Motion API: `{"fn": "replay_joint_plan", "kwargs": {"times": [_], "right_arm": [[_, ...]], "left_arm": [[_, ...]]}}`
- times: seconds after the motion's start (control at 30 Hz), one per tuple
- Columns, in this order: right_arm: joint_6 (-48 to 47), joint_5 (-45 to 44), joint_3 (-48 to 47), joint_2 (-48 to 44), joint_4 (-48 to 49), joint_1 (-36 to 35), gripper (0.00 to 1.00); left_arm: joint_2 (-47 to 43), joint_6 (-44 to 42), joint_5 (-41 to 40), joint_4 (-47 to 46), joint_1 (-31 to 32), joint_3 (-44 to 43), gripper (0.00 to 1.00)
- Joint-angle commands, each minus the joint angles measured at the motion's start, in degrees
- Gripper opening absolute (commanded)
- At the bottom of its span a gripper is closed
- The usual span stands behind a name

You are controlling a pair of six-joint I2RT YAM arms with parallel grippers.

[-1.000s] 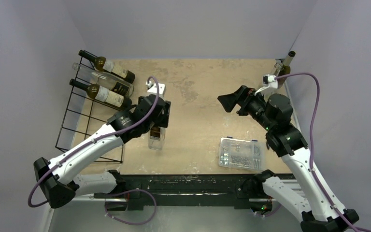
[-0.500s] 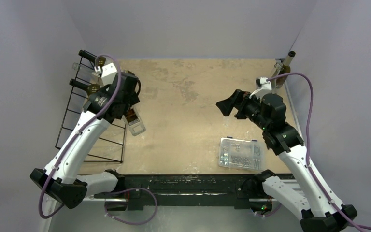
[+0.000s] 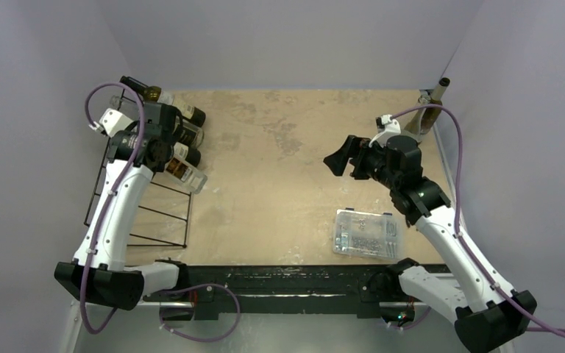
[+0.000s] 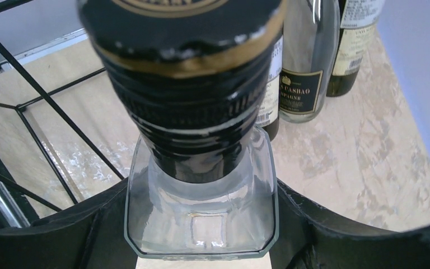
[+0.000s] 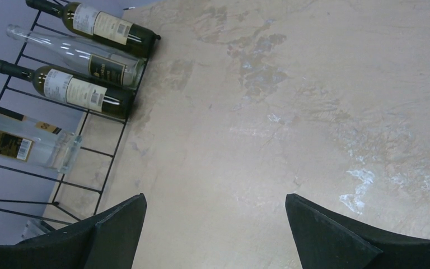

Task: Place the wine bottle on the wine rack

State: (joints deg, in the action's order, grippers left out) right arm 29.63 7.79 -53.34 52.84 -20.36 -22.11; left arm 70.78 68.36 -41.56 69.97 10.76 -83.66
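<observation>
My left gripper [image 3: 168,156] is shut on the neck end of a clear square wine bottle [image 3: 185,173] with a black cap and a dark label. The bottle is tilted over the black wire wine rack [image 3: 138,209], just in front of the bottles lying there. In the left wrist view the bottle [image 4: 201,218] sits between my fingers [image 4: 98,230], base pointing down at the table. The right wrist view shows it [image 5: 28,144] lying along the rack [image 5: 103,182]. My right gripper [image 3: 338,160] is open and empty over the table's middle right.
Three bottles lie in the rack's far cells: green [image 5: 103,25], clear [image 5: 78,56], green [image 5: 73,89]. A clear plastic box [image 3: 368,233] of small parts sits near the front right. Two more bottles stand in the far right corner.
My left arm swung left from the table's middle, carrying the clear bottle from upright to tilted over the rack. My right gripper drifted slightly left and stayed open.
</observation>
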Motion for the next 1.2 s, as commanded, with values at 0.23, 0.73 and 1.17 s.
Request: {"fn": "replay_joint_plan", "kwargs": {"times": [0.23,0.73,1.17], "right_arm": [[-3.35,3.17,-0.61,7.43,5.39,0.02,0.99],[-4.67,2.99,-1.44,9.33,5.06,0.01,0.99],[-4.93,3.07,-1.91,11.15,5.53,0.08,0.99]], "left_arm": [[6.25,9.4,-0.19,-6.74,-8.11,0.19,0.0],[9.97,13.26,0.48,-11.52,-12.82,5.2,0.0],[12.93,15.34,0.95,-12.76,-13.82,6.21,0.0]]}}
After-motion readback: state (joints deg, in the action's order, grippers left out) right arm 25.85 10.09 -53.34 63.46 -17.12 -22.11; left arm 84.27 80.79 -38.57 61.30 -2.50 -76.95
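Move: The left hand still grips the clear wine bottle by its neck. The middle of the free rack slot lies about 12 cm below it, 6 cm right and 1 cm ahead. From this hand the nearest racked dark bottle is about 8 cm ahead, 5 cm right; the racked clear bottle is 14 cm ahead, 6 cm right, both some 11 cm below. From the right hand, the slot is some 55 cm left, about level fore-and-aft, 11 cm lower. Left hand lowers its bottle 9 cm, left and forward, into the free slot, turning counter-clockwise; right sinks too. ##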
